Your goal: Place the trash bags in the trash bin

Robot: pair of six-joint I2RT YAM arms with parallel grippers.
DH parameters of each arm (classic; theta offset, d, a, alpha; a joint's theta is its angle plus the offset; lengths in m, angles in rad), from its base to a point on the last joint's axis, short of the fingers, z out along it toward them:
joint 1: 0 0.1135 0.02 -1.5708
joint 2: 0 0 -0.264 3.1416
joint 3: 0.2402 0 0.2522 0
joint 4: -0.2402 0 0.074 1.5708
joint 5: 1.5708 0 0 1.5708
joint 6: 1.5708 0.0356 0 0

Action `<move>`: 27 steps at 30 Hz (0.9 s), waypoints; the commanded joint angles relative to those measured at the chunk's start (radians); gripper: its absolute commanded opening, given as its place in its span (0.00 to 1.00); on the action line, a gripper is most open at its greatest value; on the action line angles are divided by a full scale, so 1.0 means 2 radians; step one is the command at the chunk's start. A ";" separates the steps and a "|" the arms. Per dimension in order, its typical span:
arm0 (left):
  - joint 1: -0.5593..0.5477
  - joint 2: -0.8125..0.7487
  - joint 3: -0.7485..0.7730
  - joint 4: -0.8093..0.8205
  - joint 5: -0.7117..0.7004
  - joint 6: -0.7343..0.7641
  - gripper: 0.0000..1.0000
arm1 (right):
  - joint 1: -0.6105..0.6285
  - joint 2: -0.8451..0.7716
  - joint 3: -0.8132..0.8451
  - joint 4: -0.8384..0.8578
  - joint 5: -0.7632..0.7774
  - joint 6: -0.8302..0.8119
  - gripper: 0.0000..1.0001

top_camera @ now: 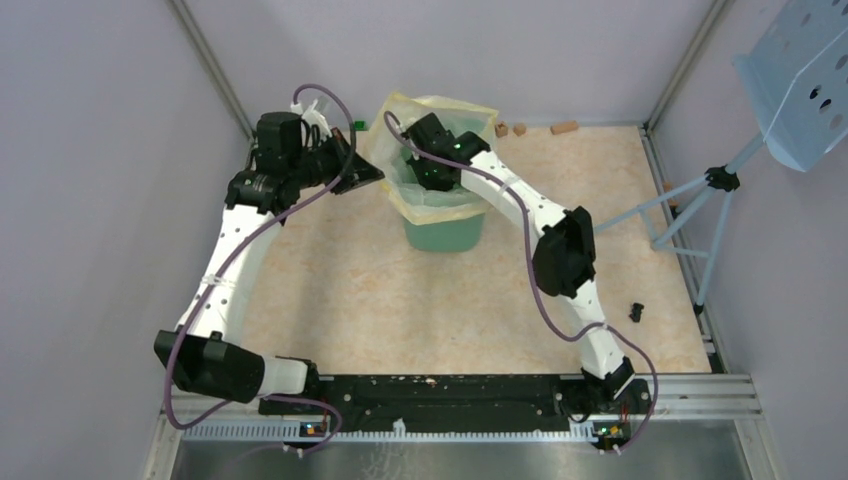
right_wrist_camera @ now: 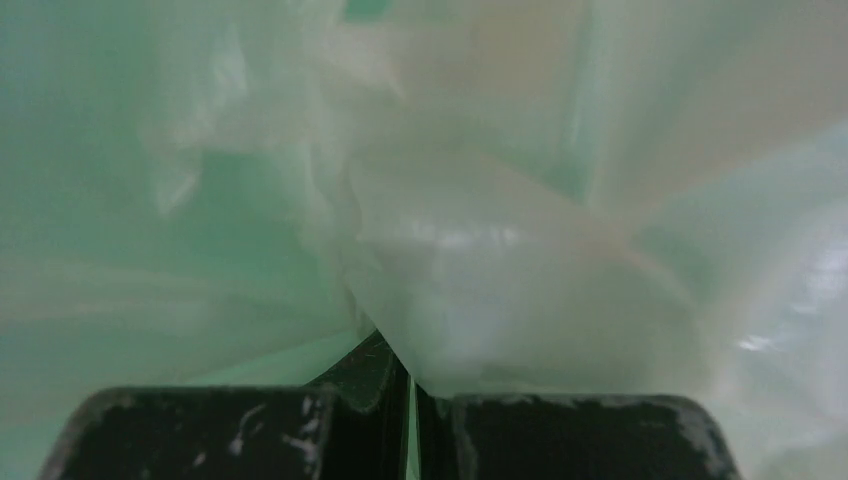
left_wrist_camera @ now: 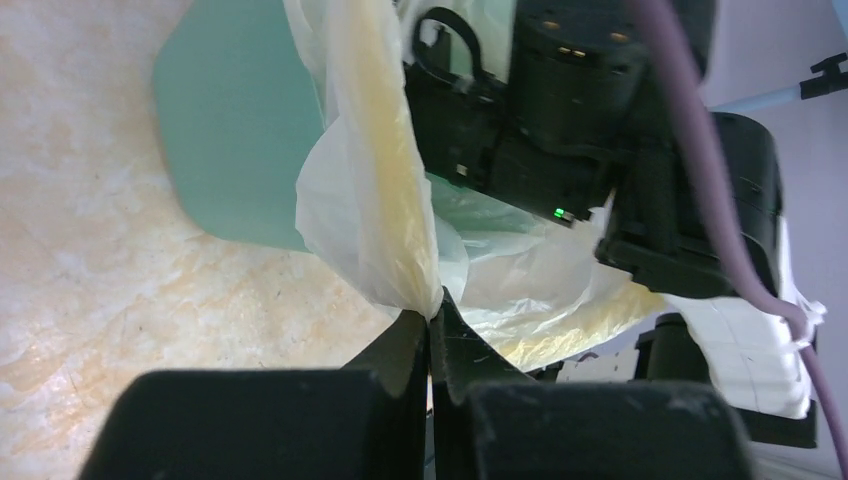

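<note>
The mint-green trash bin [top_camera: 443, 236] stands at the back middle of the table. The pale-yellow trash bag [top_camera: 430, 205] is draped over its mouth and hangs down its outer wall. My left gripper [top_camera: 374, 175] is at the bin's left rim, shut on a bunched fold of the bag's yellowish edge [left_wrist_camera: 385, 230]; the pinch shows at the left gripper [left_wrist_camera: 430, 320], with the bin wall [left_wrist_camera: 235, 140] behind it. My right gripper [top_camera: 437, 178] reaches down inside the bin. In its wrist view, bag film [right_wrist_camera: 480, 260] fills the frame and its creases run down into the shut right gripper [right_wrist_camera: 411, 378].
Small brown blocks [top_camera: 564, 127] and a green block [top_camera: 358, 125] lie along the back wall. A small black part [top_camera: 636, 312] lies at the right. A tripod [top_camera: 712, 190] with a perforated blue panel [top_camera: 805, 75] stands at the right edge. Grey walls enclose the table.
</note>
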 commanded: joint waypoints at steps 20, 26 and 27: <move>0.002 -0.010 -0.045 0.061 -0.004 -0.032 0.00 | -0.027 -0.045 0.074 -0.051 -0.041 0.005 0.38; 0.002 -0.009 0.006 0.037 -0.012 -0.026 0.01 | -0.024 -0.108 0.069 -0.069 -0.037 0.006 0.50; 0.003 -0.010 0.010 0.033 -0.015 -0.025 0.01 | -0.024 -0.121 0.062 -0.071 -0.033 0.006 0.51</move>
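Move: My right fingers are already down inside the trash bag, deep in the trash bin; the bin's middle is about 2 cm to their right, 2 cm ahead and 4 cm below. The bag's near yellow rim is about 6 cm back, level sideways and 9 cm up; the wooden blocks are some 16 cm ahead, 13 cm to the right and 15 cm below. For my left hand, the bin's middle is about 6 cm ahead, 13 cm to the right and 20 cm down. With my right fingers still shut on the film, I push the bag about 4 cm deeper into the bin, open them roughly halfway to let go down there, then rise quickly some 11 cm from that low point, drifting a little left. My left hand keeps pinching the bag's left rim, dips about 3 cm towards the bin and starts back up. ##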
